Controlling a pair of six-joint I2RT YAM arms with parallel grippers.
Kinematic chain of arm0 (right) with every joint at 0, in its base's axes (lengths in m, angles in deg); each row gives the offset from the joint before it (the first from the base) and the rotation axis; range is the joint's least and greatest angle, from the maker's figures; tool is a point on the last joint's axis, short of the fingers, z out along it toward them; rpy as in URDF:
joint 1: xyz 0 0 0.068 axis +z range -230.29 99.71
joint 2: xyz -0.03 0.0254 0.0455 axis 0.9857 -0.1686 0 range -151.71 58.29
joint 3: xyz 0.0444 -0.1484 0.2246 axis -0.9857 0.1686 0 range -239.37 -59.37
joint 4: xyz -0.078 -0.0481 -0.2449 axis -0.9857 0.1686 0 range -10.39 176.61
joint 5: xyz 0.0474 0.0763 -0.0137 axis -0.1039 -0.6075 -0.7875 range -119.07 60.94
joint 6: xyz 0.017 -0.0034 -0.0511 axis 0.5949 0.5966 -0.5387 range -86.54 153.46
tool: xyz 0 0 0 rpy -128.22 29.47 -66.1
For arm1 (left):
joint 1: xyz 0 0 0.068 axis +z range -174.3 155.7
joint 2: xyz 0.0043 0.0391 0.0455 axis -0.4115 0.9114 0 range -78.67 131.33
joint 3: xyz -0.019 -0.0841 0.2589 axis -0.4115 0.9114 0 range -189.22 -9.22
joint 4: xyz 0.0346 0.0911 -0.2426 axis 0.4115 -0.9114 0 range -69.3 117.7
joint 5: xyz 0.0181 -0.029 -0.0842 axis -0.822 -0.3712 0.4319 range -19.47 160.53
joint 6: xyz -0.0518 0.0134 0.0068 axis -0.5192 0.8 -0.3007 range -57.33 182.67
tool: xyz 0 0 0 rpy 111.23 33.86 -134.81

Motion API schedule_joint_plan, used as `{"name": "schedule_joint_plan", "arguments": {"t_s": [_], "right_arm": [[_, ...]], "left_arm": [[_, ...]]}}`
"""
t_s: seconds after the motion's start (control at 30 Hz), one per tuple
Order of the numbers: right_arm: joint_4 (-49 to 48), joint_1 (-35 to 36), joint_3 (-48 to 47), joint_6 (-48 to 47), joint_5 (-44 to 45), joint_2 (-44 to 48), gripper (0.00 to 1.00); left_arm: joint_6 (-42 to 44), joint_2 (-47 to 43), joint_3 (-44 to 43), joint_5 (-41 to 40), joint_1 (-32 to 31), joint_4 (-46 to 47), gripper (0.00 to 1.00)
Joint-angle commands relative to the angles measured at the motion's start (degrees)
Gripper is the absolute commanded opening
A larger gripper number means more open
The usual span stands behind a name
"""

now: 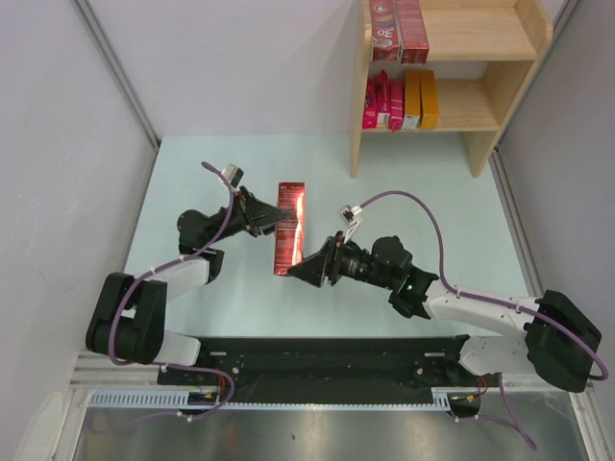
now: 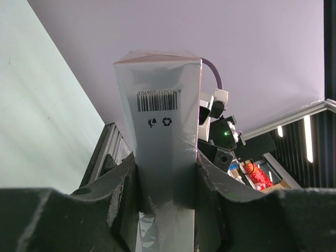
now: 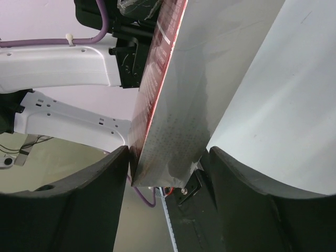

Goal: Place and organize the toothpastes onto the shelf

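A long carton with a red printed face and silver sides, one of the toothpastes (image 1: 288, 227), hangs above the middle of the table. My left gripper (image 1: 273, 220) is shut on its far part; in the left wrist view both pads press the silver carton (image 2: 163, 131) with its barcode. My right gripper (image 1: 294, 270) stands open around the near end of the carton (image 3: 178, 105): the left finger (image 3: 100, 194) touches its red edge, while the right finger (image 3: 247, 184) stays a little apart. The wooden shelf (image 1: 500, 77) at the back right holds other cartons.
On the shelf's top board lie dark red cartons (image 1: 399, 29). The lower board has pink cartons (image 1: 381, 101) and orange-yellow ones (image 1: 420, 98) standing side by side, with bare board to their right. Grey walls close in both table sides.
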Motion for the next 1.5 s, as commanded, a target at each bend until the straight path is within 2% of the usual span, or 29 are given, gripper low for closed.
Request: {"name": "schedule_joint_plan", "arguments": {"t_s": [0.0,0.07,0.17,0.27,0.43,0.47,0.53,0.57,0.63,0.67,0.7,0.73,0.77,0.8,0.87,1.1,1.17,1.27,1.47], "right_arm": [[-5.6,0.8,-0.1,0.8,1.0,-0.9,0.63],[-6.0,0.9,-0.1,1.0,0.9,-1.1,0.57],[-6.0,1.0,-0.2,1.0,0.9,-0.8,0.42],[-5.0,1.0,-0.1,0.6,1.6,0.1,0.35],[-3.0,1.1,-0.1,-0.7,3.0,1.5,0.3],[-2.4,1.1,-0.1,-0.8,3.1,2.0,0.29],[-1.8,1.1,-0.1,-1.4,3.7,2.7,0.28],[-1.1,1.0,-0.1,-1.6,3.9,3.3,0.27],[-0.2,1.0,-0.2,-2.3,4.6,4.1,0.27],[0.6,1.0,-0.1,-2.5,4.9,4.5,0.26],[1.2,1.0,-0.1,-2.7,5.2,5.2,0.26],[1.7,0.9,-0.1,-3.0,5.4,5.6,0.26],[2.7,0.9,-0.1,-3.3,5.8,5.8,0.26],[3.3,0.8,-0.2,-3.7,6.0,6.6,0.26],[5.0,0.5,-0.2,-4.4,6.6,7.4,0.25],[11.0,-1.0,-0.2,-6.1,7.5,11.1,0.25],[13.7,-1.6,-0.1,-6.4,7.9,12.7,0.25],[17.7,-3.3,-0.1,-6.9,7.0,15.6,0.25],[27.1,-6.7,-1.3,-8.8,7.1,20.7,0.25]], "left_arm": [[-0.3,-2.4,-0.1,0.2,0.4,19.8,0.38],[-0.4,-2.5,0.0,0.2,0.4,19.8,0.37],[-0.3,-2.7,0.2,0.2,0.4,19.8,0.38],[0.1,-2.9,0.3,0.2,0.4,19.8,0.38],[2.7,-4.2,0.0,1.2,0.4,16.6,0.52],[3.8,-5.5,0.0,1.4,0.4,15.1,0.58],[8.8,-7.2,0.1,1.4,0.4,8.3,0.67],[11.0,-9.7,0.0,1.4,0.4,1.6,0.78],[20.5,-13.1,-0.4,-0.2,0.4,-8.1,0.89],[24.8,-17.0,-1.6,-1.2,0.4,-21.6,0.98],[34.5,-19.1,-2.7,-2.6,0.4,-29.3,1.0],[39.2,-21.0,-3.9,-6.6,0.2,-36.6,1.0],[43.3,-24.2,-6.5,-8.9,0.2,-49.0,1.0],[49.8,-25.5,-7.6,-11.0,0.2,-54.1,1.0],[54.3,-28.4,-10.4,-17.9,0.2,-64.9,1.0],[65.3,-32.9,-14.2,-38.9,-0.8,-82.9,1.0],[66.2,-32.5,-15.2,-48.3,-1.5,-88.3,1.0],[67.3,-31.1,-15.6,-55.1,-2.1,-91.8,1.0],[66.1,-28.6,-14.9,-55.6,-2.5,-91.4,1.0]]}}
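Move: The red toothpaste is held up in the left hand's fingers and lies lengthwise between the hands. Its middle is about 7 cm ahead of the right hand, neither left nor right of it, and about 2 cm back from the left hand, all roughly level. From the right hand, the pink toothpastes on the lower shelf are some 35 cm ahead and 20 cm right; the red ones on the top shelf are similarly far, but higher. The right hand, already around the near end of the red toothpaste, first closes its fingers and pinches that end, holds nearly still while the left hand lets go, then carries the box about 7 cm to the right, turning some 10 degrees clockwise. The left fingers open wide as the hand backs off and up by 2 to 3 cm, then it swings away about 12 cm to the left, dropping below its starting height and ending slightly farther forward, with a strong roll and a counter-clockwise turn of about 45 degrees. ##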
